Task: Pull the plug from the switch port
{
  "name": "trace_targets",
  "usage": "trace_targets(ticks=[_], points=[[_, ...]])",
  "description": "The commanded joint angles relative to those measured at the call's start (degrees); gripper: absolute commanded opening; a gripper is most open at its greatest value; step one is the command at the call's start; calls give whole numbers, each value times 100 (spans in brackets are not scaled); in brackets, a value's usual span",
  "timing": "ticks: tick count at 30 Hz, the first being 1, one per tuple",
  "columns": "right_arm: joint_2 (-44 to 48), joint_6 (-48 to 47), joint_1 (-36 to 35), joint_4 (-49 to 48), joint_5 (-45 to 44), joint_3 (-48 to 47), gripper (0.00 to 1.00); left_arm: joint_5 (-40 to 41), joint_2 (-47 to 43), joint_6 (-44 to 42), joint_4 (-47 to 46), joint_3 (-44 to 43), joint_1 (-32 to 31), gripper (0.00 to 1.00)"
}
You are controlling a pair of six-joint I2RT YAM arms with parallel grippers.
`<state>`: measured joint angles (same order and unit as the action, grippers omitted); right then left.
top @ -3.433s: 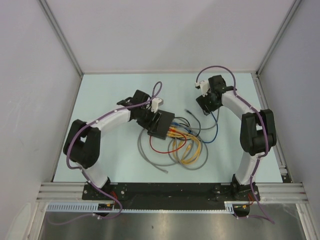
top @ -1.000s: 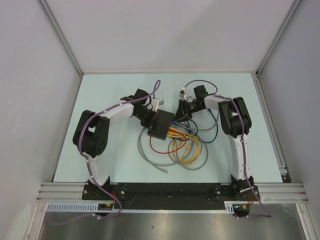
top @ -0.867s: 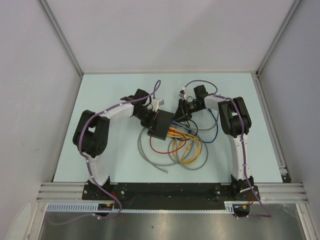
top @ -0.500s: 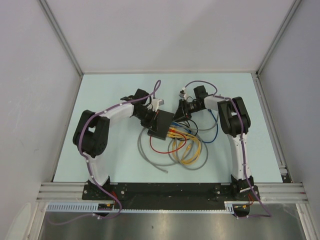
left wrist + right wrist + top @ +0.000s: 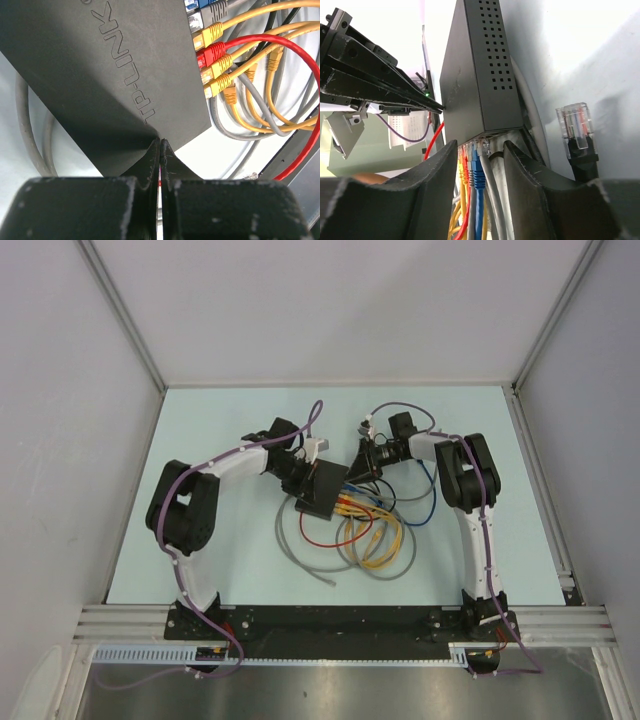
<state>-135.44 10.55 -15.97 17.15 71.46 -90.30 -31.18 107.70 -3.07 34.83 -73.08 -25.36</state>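
Note:
The black switch (image 5: pixel 318 490) lies flat mid-table, lettering on its top (image 5: pixel 100 65). A row of plugs (image 5: pixel 346 502) fills its port edge: yellow (image 5: pixel 214 32), red (image 5: pixel 212 51), blue (image 5: pixel 477 170) and grey (image 5: pixel 488 150). My left gripper (image 5: pixel 301 478) is shut, its tips (image 5: pixel 160 141) resting against the switch's near corner with nothing between them. My right gripper (image 5: pixel 358 468) is at the port edge. It is open (image 5: pixel 480 152), its fingers (image 5: pixel 436 172) standing either side of the blue and grey plugs without pressing them.
Loops of yellow, red, grey and blue cable (image 5: pixel 375 535) spread across the table from the ports towards the front. A loose black cable with a clear plug (image 5: pixel 576 125) lies just right of my right gripper. Enclosure walls surround the table, and an aluminium rail (image 5: pixel 340 620) runs along its front.
The right arm swung in from the back right to the switch's port edge and has since held there, its jaws narrowing. The left arm settled on the switch and stays shut.

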Motion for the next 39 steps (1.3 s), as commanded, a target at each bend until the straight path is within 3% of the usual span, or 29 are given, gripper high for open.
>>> trace_targets(ticks=[1,22,30,39], points=[[-123,-219,32,-80,-9,74,45,666,155,-343,156,101,-56,0],[-123,-562,-12,192,-291,74,14,718,164,-387,147,66,-118,0],[-18,-1045,-12,553,-818,48,9,710,181,-396,138,66,-127,0],[26,-1037,41,720,-836,48,8,727,260,-396,121,-40,-162,0]])
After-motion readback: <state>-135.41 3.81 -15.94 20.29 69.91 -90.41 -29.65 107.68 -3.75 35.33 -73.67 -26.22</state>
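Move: The grey cable's plug, in the switch port nearest the far end, sits just off the right hand's half-open fingertips: about 1 cm to its left, 1 cm below, level fore and aft. The blue plug is the next one, some 1 cm back and 1 cm left. The red plug is about 5 cm back and 2 cm left; a loose black plug lies roughly 4 cm ahead, 1 cm left. From the left hand, the grey plug is about 8 cm ahead and 8 cm right. Down by barely 1 cm, almost on the spot, the right hand settles its fingertips over the grey cable's plug at the port face and closes from half open until the fingers stop short of shut, pinching the plug between them. The left hand stays put, its shut fingertips still resting on top of the switch near its close end. ##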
